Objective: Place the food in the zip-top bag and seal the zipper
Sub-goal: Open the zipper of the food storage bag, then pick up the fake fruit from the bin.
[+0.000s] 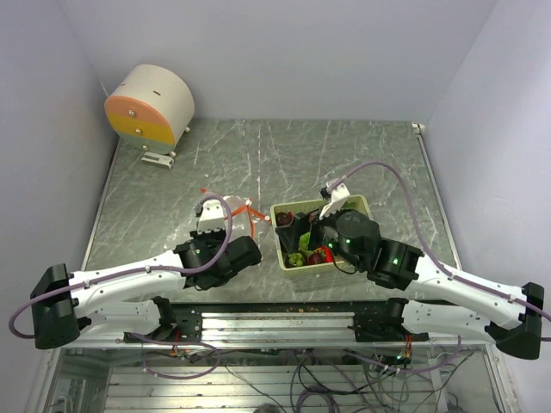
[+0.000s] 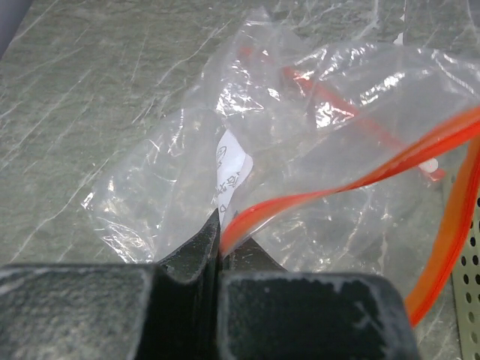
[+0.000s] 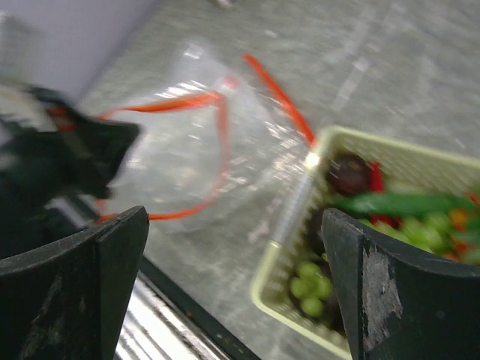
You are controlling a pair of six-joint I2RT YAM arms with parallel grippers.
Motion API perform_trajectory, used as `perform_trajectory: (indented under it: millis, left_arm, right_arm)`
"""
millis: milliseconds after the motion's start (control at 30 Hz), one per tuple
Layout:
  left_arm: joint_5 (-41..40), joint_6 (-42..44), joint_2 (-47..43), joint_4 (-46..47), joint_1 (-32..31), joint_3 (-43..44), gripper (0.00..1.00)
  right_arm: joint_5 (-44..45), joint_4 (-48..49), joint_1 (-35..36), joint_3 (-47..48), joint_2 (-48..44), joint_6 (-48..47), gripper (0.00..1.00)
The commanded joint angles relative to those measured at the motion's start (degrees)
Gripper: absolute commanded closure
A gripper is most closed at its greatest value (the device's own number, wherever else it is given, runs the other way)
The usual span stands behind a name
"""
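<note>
The clear zip-top bag [image 2: 225,135] lies crumpled on the table left of the basket, also seen as the bag [image 1: 231,205] and the bag [image 3: 187,142]. My left gripper [image 2: 223,238] is shut on the orange-red zipper [image 2: 360,176] at the bag's near corner; from above, the left gripper [image 1: 208,232] sits at the bag's near edge. The food stays in the pale green basket [image 3: 296,225]: green grapes [image 3: 311,281], a dark purple piece [image 3: 351,172], a green pod [image 3: 405,204], red pieces [image 1: 320,255]. My right gripper [image 3: 234,217] is open and empty above the basket's left rim, seen from above as the right gripper [image 1: 303,237].
The basket [image 1: 357,206] stands right of centre. A round cream and orange device [image 1: 151,107] sits at the far left corner. A metal rail [image 1: 284,318] runs along the table's near edge. Walls close in on both sides.
</note>
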Motion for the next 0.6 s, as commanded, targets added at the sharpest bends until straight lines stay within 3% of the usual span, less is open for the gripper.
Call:
perform_trajectory:
  millis: [0, 267, 467, 567]
  left_arm:
    - [-2.6, -1.5, -2.7, 2.3, 0.2, 0.0, 0.93]
    - [-0.2, 4.4, -10.9, 10.8, 0.2, -4.4, 0.93]
    - [1.5, 8.7, -15.4, 15.3, 0.2, -6.1, 0.93]
    - [1.6, 9.5, -16.8, 15.8, 0.2, -6.6, 0.93]
  right_arm:
    - [20.6, -17.0, -0.3, -0.8, 1.1, 11.5, 0.00]
    - [25.5, -22.6, -4.0, 0.0, 6.2, 18.6, 0.00]
    - [11.6, -19.9, -16.2, -3.1, 9.1, 16.4, 0.00]
    - [12.5, -24.8, -18.6, -2.2, 9.6, 18.1, 0.00]
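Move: From the open right hand, the food basket's middle lies about 9 cm right, 5 ahead and 22 below. Its grapes are some 4 cm right, 4 ahead and 21 below, and the bag mouth is 14 left, 6 ahead and 15 below. The left hand already grips the bag's zipper lip; the mouth's middle is about 9 cm right and 3 ahead at its height, the basket 31 right, 3 back and 11 below. Open right hand sweeps 12 cm right and down, somewhat forward, over the basket; left raises gripped lip 3 cm. ##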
